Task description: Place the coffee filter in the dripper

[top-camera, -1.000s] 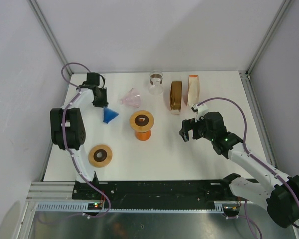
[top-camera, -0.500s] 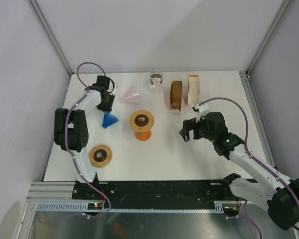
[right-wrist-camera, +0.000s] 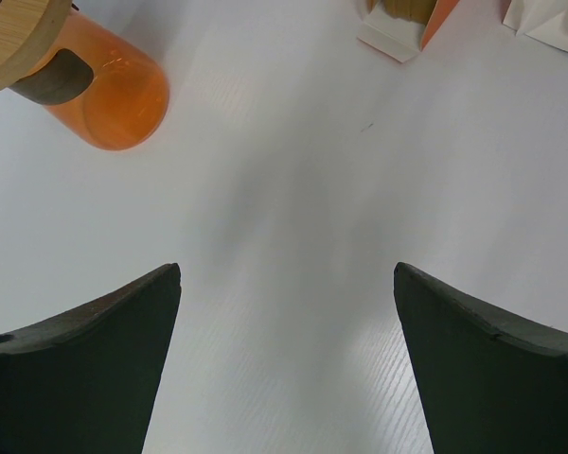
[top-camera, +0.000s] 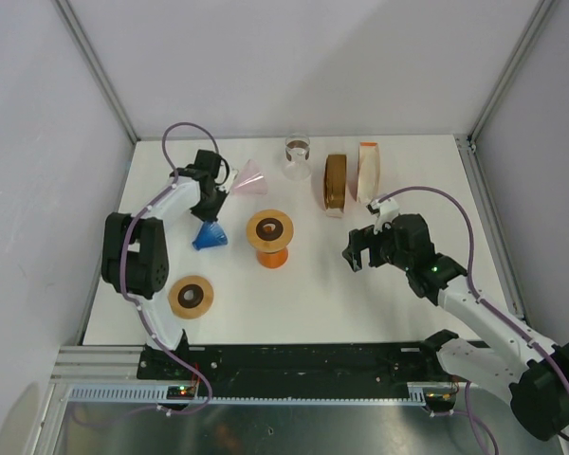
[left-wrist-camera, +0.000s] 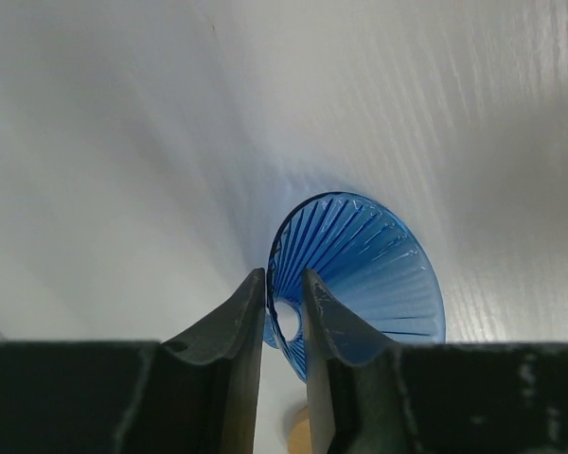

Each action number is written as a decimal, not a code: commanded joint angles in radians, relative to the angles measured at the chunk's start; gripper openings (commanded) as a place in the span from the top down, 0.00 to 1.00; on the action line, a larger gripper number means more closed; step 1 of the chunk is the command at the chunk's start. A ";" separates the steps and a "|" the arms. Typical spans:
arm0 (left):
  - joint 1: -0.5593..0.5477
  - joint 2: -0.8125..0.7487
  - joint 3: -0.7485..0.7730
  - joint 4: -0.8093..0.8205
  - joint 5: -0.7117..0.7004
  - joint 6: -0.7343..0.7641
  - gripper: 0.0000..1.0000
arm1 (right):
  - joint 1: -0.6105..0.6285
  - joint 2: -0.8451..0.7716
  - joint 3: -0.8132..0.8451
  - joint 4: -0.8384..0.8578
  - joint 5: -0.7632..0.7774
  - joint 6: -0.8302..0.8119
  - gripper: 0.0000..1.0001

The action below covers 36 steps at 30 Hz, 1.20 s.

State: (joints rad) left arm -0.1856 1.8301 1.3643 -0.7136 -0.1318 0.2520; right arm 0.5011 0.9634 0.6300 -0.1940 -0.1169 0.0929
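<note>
A blue ribbed dripper (left-wrist-camera: 360,270) lies tipped on its side at the left of the table, also seen from above (top-camera: 209,237). My left gripper (left-wrist-camera: 282,274) is closing on the dripper's thin wall near its small hole, one finger inside and one outside. From above, the left gripper (top-camera: 210,210) reaches down from behind the dripper. Brown coffee filters (top-camera: 335,180) and white coffee filters (top-camera: 369,171) stand in stacks at the back right. My right gripper (top-camera: 352,254) hangs open over bare table in front of them, holding nothing (right-wrist-camera: 287,270).
A pink dripper (top-camera: 251,180) lies just to the right of the left gripper. A glass cup (top-camera: 297,156) stands at the back. An orange carafe (top-camera: 268,237) with a wooden lid is at the centre, also in the right wrist view (right-wrist-camera: 114,95). A wooden disc (top-camera: 191,296) lies front left.
My left wrist has swung to the right, toward the pink dripper, and the blue dripper has shifted a little toward the front with it. The right arm has barely moved.
</note>
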 commanded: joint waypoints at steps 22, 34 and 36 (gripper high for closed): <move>-0.078 -0.167 0.016 -0.027 -0.140 0.146 1.00 | 0.003 -0.041 0.034 0.016 0.001 0.000 0.01; -0.079 -0.367 0.163 -0.030 -0.043 0.033 1.00 | 0.010 -0.084 0.113 0.038 -0.015 0.072 0.01; -0.078 -0.391 0.192 -0.034 -0.010 0.006 1.00 | 0.025 -0.058 0.176 -0.001 0.005 0.079 0.01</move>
State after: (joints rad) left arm -0.2596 1.5196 1.4731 -0.7506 -0.2070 0.3206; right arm 0.5041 0.8894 0.6689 -0.1879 -0.1375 0.1387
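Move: The blue dripper's wall already sits between my half-closed left fingers, one inside the cone and one outside; its middle is about 2 cm to the right, 2 cm back and 2 cm below that hand. The pink dripper lies some 13 cm ahead and 9 cm right, the carafe with the wooden ring about 17 cm right and 6 cm back, and the loose wooden ring some 16 cm back and 2 cm left. From my right hand the blue dripper is about 39 cm left and 10 cm ahead. I ease my left hand back about 2 cm, sinking slightly, while its fingers close from loosely around the blue dripper's wall to a pinch on it. Then I lift steeply, some 16 cm, drifting a little forward and right and tipping the fingers forward and up by about 20 degrees. My right hand, still wide open, starts to rise about 4 cm near the end. ##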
